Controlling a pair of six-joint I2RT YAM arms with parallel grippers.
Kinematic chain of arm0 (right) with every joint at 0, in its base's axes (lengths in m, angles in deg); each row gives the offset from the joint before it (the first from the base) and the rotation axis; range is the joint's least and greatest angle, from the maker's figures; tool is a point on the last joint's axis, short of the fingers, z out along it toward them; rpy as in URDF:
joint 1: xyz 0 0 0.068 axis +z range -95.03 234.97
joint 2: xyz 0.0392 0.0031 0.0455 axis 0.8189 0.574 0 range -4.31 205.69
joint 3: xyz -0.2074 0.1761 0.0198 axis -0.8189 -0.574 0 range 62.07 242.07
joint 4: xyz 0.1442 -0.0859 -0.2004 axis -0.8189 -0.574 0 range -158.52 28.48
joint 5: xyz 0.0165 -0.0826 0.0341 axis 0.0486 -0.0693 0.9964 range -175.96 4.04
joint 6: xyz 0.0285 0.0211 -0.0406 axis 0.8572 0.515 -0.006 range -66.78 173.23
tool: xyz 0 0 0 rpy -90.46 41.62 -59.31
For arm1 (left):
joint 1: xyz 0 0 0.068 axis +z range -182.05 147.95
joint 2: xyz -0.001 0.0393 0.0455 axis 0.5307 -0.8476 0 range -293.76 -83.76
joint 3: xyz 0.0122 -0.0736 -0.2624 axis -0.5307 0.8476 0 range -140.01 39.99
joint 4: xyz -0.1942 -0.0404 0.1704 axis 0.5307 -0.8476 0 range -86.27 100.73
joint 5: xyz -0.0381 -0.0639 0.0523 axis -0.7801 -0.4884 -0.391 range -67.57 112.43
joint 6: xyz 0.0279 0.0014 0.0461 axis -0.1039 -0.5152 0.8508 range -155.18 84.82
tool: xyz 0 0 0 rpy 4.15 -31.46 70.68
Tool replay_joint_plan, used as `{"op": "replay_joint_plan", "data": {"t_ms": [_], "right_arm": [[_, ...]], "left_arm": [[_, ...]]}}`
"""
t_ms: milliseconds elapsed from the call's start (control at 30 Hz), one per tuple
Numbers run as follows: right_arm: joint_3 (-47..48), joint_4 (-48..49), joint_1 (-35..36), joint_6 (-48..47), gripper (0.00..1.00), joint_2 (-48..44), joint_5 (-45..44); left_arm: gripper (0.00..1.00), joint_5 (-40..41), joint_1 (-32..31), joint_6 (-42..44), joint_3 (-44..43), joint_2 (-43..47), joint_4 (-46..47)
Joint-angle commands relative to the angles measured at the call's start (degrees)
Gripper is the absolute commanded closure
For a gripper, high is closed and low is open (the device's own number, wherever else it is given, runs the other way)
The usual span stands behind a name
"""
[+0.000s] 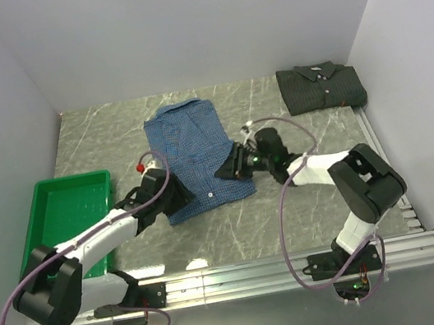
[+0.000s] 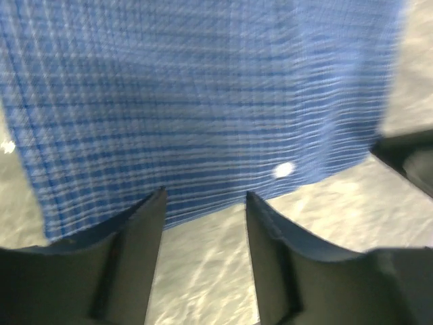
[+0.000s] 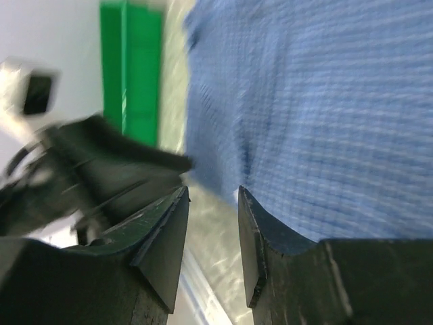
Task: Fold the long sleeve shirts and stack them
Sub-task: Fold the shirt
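The blue checked long sleeve shirt (image 1: 192, 152) lies folded in the middle of the table, collar toward the back. The dark long sleeve shirt (image 1: 321, 87) lies folded at the back right. My left gripper (image 1: 174, 196) sits low at the blue shirt's near-left hem. In the left wrist view my left gripper (image 2: 204, 196) is open, tips at the edge of the blue shirt (image 2: 203, 101), bare table between them. My right gripper (image 1: 231, 168) is at the shirt's right edge. The right wrist view shows my right gripper (image 3: 212, 191) open and holding nothing, beside the blue shirt (image 3: 318, 115).
A green tray (image 1: 49, 228) stands at the left by the wall, also visible as the green tray (image 3: 132, 68) in the right wrist view. Walls close in the table at the left, back and right. A metal rail (image 1: 285, 268) runs along the near edge.
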Motion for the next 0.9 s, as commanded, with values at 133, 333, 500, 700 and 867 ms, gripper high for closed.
{"op": "replay_joint_plan", "data": {"t_ms": [133,333,500,700,867], "right_arm": [[-3.06,17.42,6.16,7.39,0.57,8.81,-0.74],[-8.33,23.33,4.85,7.84,0.59,14.55,-0.21],[-11.85,20.26,0.45,4.59,0.59,10.70,0.40],[-13.69,16.30,-6.32,0.90,0.59,7.52,1.46],[-15.45,16.74,-9.31,1.60,0.60,8.48,1.99]], "left_arm": [[0.60,-2.18,-0.12,-0.96,2.33,-4.38,0.96],[0.67,-2.18,0.14,-1.93,3.65,-6.06,-1.76],[0.68,-2.09,1.11,-2.37,5.06,-4.65,-3.61],[0.67,-2.18,2.25,-2.02,6.02,-3.95,-4.40],[0.66,-2.35,2.43,-1.67,5.94,-3.33,-5.11]]}}
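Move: The shirt's near hem is what both hands work on. My left fingers hover over it: the spot to press is about 2 cm back, 2 cm left and 5 cm down, with the white button about 6 cm right and 2 cm ahead, and the near-left corner roughly 8 cm left and 5 cm back. From my right hand the near-right corner lies some 8 cm right, 4 cm back and 9 cm below; the button is about 5 cm left, 2 cm back. I lower my left hand about 5 cm, drawing slightly back as the fingers narrow to about half their opening and come down on the cloth just inside the hem, and keep it there. My right hand moves back and a little left, sinks some 8 cm onto the shirt near the button, then sweeps right along the cloth towards the near-right corner, fingers tipping down slightly. ##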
